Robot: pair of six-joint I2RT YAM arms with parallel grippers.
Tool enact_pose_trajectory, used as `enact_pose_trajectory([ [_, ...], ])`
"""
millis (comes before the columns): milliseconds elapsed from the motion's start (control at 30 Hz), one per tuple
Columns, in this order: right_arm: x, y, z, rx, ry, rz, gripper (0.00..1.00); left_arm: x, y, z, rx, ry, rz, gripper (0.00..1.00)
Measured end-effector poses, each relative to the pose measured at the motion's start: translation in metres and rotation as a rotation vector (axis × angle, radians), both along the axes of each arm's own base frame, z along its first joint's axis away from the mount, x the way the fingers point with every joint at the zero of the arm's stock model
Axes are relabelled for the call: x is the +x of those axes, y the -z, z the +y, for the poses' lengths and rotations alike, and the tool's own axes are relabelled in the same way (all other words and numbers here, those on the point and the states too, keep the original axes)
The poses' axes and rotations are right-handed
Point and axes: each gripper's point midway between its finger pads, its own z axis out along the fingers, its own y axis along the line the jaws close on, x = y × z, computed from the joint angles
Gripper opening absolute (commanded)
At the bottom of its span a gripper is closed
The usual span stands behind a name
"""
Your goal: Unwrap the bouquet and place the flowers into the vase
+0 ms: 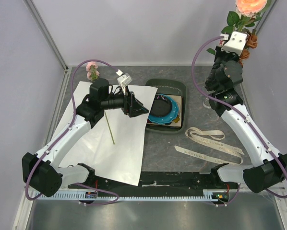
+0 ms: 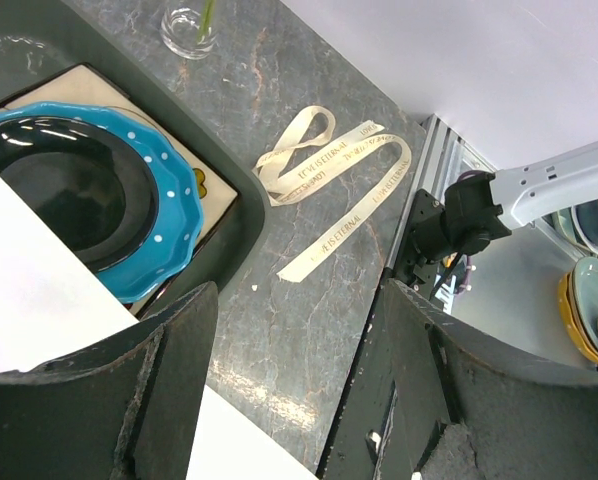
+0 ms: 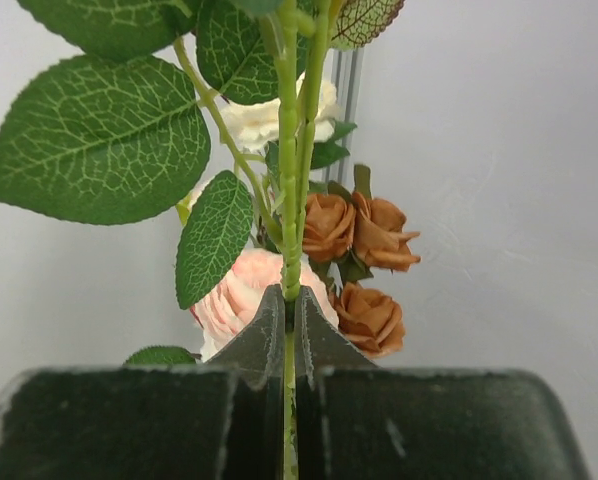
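My right gripper is shut on the thin green stems of the flowers: peach, cream and brown rose blooms with big leaves. It holds them raised at the back right, with a peach bloom on top. The vase stands right of the tray with a bit of green stem in it, and the right arm partly hides the vase from above. One pink flower lies with its stem across the flattened white paper wrap. My left gripper hovers open over the paper's right edge, its jaws holding nothing.
A dark green tray holds a blue-rimmed black plate right of the paper. The loose cream ribbon lies on the table in front of the right arm. A metal rail runs along the near edge.
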Motion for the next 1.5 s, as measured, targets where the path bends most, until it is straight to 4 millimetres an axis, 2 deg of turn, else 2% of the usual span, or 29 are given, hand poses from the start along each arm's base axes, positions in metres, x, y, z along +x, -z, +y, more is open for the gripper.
enact_pose_trajectory([
  [233,-0.004,0.033,-0.012,0.025,0.015,0.028,0.00,0.001,0.002,-0.001,0.002,0.001,0.005,0.74],
  [500,0.003,0.066,-0.030,0.075,0.045,0.050,0.00,0.002,0.004,-0.001,0.005,0.001,0.010,0.74],
  [800,0.010,0.080,-0.043,0.112,0.061,0.050,0.00,0.002,0.005,-0.001,0.006,0.002,0.014,0.74],
  [1100,0.026,0.118,-0.041,0.113,0.055,0.123,0.00,0.002,0.005,-0.001,0.006,0.005,0.015,0.74],
  [1500,0.034,0.148,-0.039,0.119,0.058,0.176,0.00,0.001,0.005,-0.002,0.004,0.009,0.016,0.74],
])
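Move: The vase I'm bringing my held flower to stands about 42 cm below my right hand, some 5 cm farther out and 1 cm to its left. The brown roses already in it stand roughly 10 cm ahead, 9 cm right and 8 cm below this hand. The tray is some 24 cm left and 3 cm ahead of it, on the table. From my idle left hand, the vase lies about 17 cm ahead, 31 cm right and 20 cm below. Keeping the stem pinched in shut fingers, I lower my right hand about 14 cm towards the vase, close by the roses already standing there. I drift some 4 cm right in the first half, then ease about 3 cm forward while the upward-pointing fingers tip down roughly 10 degrees, with a slight roll lifting the hand's left side. ##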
